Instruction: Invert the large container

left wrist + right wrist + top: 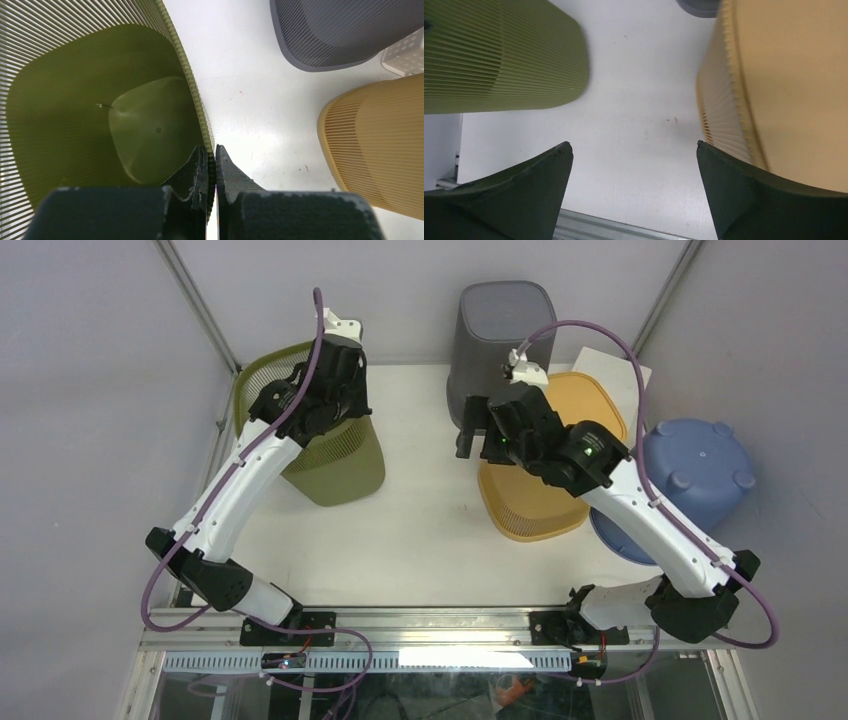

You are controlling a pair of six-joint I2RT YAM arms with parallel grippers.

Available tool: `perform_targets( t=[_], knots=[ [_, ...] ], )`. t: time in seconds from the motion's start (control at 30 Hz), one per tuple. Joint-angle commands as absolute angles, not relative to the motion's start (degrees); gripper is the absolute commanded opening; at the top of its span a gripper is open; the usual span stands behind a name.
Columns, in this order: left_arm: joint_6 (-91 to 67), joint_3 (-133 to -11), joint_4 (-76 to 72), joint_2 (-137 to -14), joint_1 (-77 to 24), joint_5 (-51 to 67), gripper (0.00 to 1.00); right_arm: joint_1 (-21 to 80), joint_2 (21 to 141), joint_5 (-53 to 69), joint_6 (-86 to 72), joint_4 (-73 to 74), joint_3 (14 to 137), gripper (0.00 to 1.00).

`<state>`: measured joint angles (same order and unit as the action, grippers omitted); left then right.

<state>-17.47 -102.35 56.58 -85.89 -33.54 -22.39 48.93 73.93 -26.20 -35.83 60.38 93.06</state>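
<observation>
The large container (340, 465) is an olive-green ribbed basket at the left of the table, its open mouth turned toward the back left. My left gripper (335, 365) is at that mouth. In the left wrist view the left gripper (211, 150) is shut on the container's rim (200, 115), one finger inside and one outside, and the green inside (100, 125) fills the left. My right gripper (475, 440) hangs over the middle of the table. It (634, 145) stands open with nothing between its fingers, the green container (499, 55) to its left.
A yellow ribbed basket (545, 500) (784, 75) sits right beside the right gripper. A dark grey bin (505, 330) (345, 30) stands at the back. A blue tub (700, 465) is at the far right, and a white piece (610, 365) lies behind the yellow basket.
</observation>
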Motion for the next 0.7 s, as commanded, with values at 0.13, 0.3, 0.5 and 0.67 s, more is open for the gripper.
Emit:
perform_targets(
  t=[0.13, 0.3, 0.5, 0.67],
  knots=[
    [-18.4, -104.7, 52.4, -79.6, -33.7, -21.6, 0.0, 52.2, 81.6, -19.1, -35.3, 50.7, 95.7, 0.99],
    [-19.4, -107.6, 50.8, -75.7, -32.3, -15.5, 0.0, 51.9, 77.6, -12.1, -32.1, 43.2, 91.8, 0.99],
    [-23.7, -106.2, 45.2, -73.6, -26.9, 0.7, 0.0, 37.4, 74.6, 16.3, -32.3, 38.7, 90.3, 0.99],
    [-27.3, -98.7, 38.8, -71.2, -18.0, 10.4, 0.0, 35.3, 73.0, 20.9, -31.6, 37.6, 89.7, 0.99]
  ],
)
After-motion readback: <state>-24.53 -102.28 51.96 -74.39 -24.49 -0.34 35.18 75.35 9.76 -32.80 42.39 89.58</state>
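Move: The left hand already has the olive container pinched by its right-hand rim; the container's middle lies about 7 cm to the left, level fore-and-aft and some 13 cm below. From the open right hand that middle is roughly 33 cm left, 10 cm ahead and 13 cm down. The yellow container stands about 15 cm right and 7 cm ahead of the right hand, the grey one some 30 cm ahead and 5 cm right, both middles around 15 cm lower. Keeping its pinch on the olive container's rim, the left hand starts slowly, then raises it about 8 cm while drawing back 3 to 4 cm, rolling some 25 degrees, left side down, so that the container's bottom swings out to the right. The right hand, fingers staying wide open, sweeps about 8 cm left towards the container while dipping, then climbs and eases back some 3 cm to the right, turning counter-clockwise with its left side rising, to wait beside the swinging bottom without gripping it. ##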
